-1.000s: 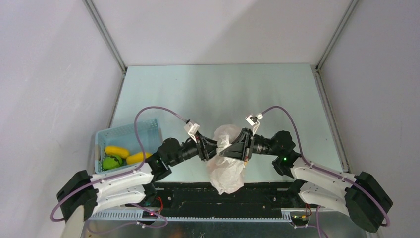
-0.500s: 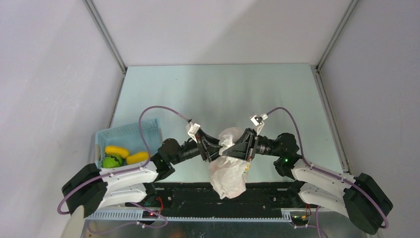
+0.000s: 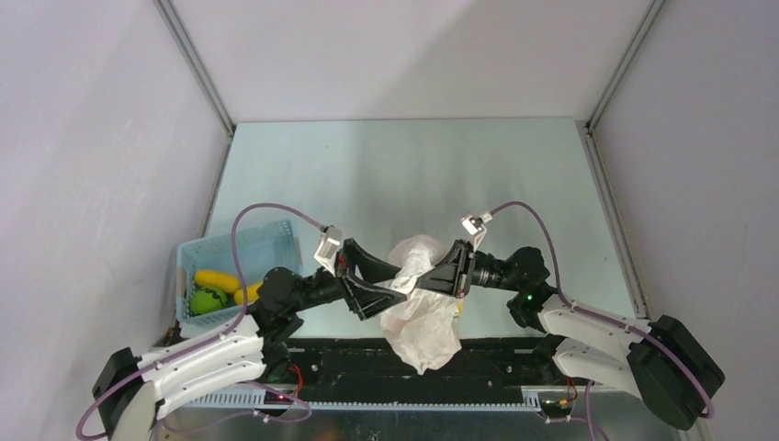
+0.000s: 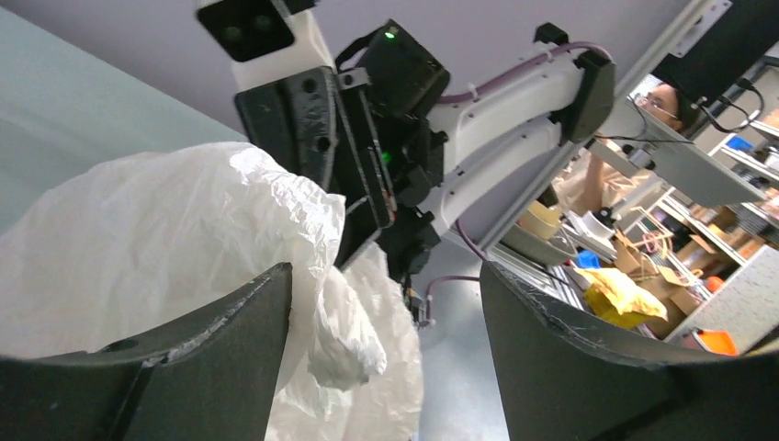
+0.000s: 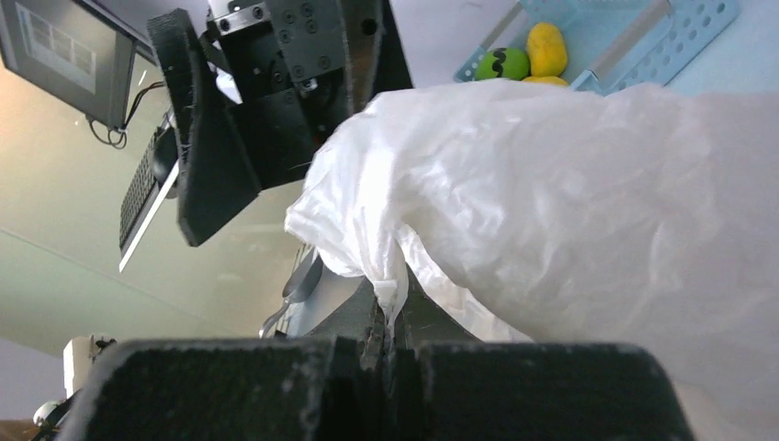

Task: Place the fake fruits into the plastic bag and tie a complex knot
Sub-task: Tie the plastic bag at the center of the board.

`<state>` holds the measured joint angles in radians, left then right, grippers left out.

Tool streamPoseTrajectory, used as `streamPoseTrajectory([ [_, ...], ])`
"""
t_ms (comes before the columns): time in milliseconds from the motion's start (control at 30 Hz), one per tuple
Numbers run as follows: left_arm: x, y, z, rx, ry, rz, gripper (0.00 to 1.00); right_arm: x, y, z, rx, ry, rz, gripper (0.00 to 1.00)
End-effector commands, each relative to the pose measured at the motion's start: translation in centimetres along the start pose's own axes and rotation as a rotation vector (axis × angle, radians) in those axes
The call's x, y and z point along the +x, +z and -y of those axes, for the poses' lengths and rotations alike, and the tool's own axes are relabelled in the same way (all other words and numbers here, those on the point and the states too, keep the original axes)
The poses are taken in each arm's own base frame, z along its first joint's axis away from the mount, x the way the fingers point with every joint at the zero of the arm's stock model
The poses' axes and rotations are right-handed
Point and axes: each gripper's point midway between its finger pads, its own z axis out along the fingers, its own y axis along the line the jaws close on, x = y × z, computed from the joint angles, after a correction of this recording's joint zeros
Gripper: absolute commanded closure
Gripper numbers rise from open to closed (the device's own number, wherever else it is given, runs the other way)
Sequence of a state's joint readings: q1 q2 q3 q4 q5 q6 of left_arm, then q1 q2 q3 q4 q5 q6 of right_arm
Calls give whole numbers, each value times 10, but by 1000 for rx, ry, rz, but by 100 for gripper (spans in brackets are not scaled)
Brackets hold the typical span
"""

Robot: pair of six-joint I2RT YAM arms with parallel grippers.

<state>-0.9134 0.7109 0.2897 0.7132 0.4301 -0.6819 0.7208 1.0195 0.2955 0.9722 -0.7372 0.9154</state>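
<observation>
The crumpled white plastic bag (image 3: 421, 317) lies near the table's front edge between both arms. My right gripper (image 3: 425, 279) is shut on a thin pinched strand of the bag (image 5: 389, 312), seen at my right gripper (image 5: 384, 342) in its own view. My left gripper (image 3: 400, 282) stands open at the bag. In its wrist view, a bunched fold of the plastic bag (image 4: 345, 336) hangs loose between the wide-apart fingers (image 4: 197, 354), untouched. I cannot make out a knot. Yellow fake fruits (image 3: 218, 279) and a green one (image 3: 208, 300) lie in the basket. What the bag holds is hidden.
The light blue slatted basket (image 3: 241, 246) stands at the left, close behind my left arm, also seen as the basket (image 5: 661, 41) in the right wrist view. A metal rail (image 3: 367, 354) runs along the near edge under the bag. Grey walls enclose the table.
My left gripper has opened, let go of the bag and risen. The right gripper has stayed shut on the bag's strand, almost in place.
</observation>
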Motion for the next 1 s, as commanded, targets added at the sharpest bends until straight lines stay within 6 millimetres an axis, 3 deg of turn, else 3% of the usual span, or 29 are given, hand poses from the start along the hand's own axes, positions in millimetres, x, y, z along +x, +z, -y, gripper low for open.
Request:
streamPoseTrajectory([
  [0, -3, -5, 26, 84, -34, -30, 21, -5, 1, 7, 22, -23, 31, 100],
  [133, -6, -7, 17, 9, -20, -39, 22, -6, 1, 8, 26, -22, 34, 100],
  [167, 4, -10, 5, -55, -38, -80, 24, -6, 1, 8, 26, -21, 35, 100],
  [200, -5, -10, -4, -117, 3, -52, 25, -6, 1, 7, 26, -23, 36, 100],
  [233, 3, -16, -15, -184, -1, -91, 26, -6, 1, 8, 27, -23, 37, 100],
  [267, -8, -19, -23, -244, 46, -54, 25, -6, 0, 8, 30, -24, 38, 100],
  [300, -2, -27, -33, -307, 47, -76, 24, -6, 1, 9, 34, -24, 40, 100],
  [333, -16, -32, -38, -360, 91, -36, 23, -6, 0, 10, 41, -23, 39, 100],
  [367, -13, -40, -49, -430, 113, -55, 23, -7, 0, 11, 45, -24, 43, 100],
  [400, -21, -42, -46, -446, 126, -49, 22, -6, 0, 13, 52, -22, 43, 100],
  [433, -15, -49, -53, -493, 132, -90, 22, -8, 0, 14, 60, -23, 50, 100],
  [533, -21, -51, -49, -522, 123, -132, 25, -8, 0, 20, 99, -21, 53, 100],
  [967, 7, -39, -39, -536, -94, -288, 46, -10, -5, 33, 209, -49, 51, 100],
])
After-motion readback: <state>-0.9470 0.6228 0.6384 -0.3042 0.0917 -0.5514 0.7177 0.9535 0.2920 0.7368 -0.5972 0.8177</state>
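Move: Just off the left fingertips, the bag's gathered tail lies about 4 cm to the left hand's right, 1 cm ahead and 1 cm lower, between the two open fingers. The right fingertips that pinch the bag sit some 7 cm to its right, level fore and aft and about 2 cm lower; the bag's body hangs roughly 12 cm below, 3 cm back and 6 cm right. From the right hand the tail is about 3 cm to the left, level with it. Backing off the bag's tail, the left hand first eases back about 1 cm, then swings forward and left, ending some 4 cm farther left, and sinks about 4 cm at the end. Its fingers tip down about 30 degrees, turn counter-clockwise and close partway. The right hand keeps its pinch while moving about 3 cm down and 2 cm forward. ##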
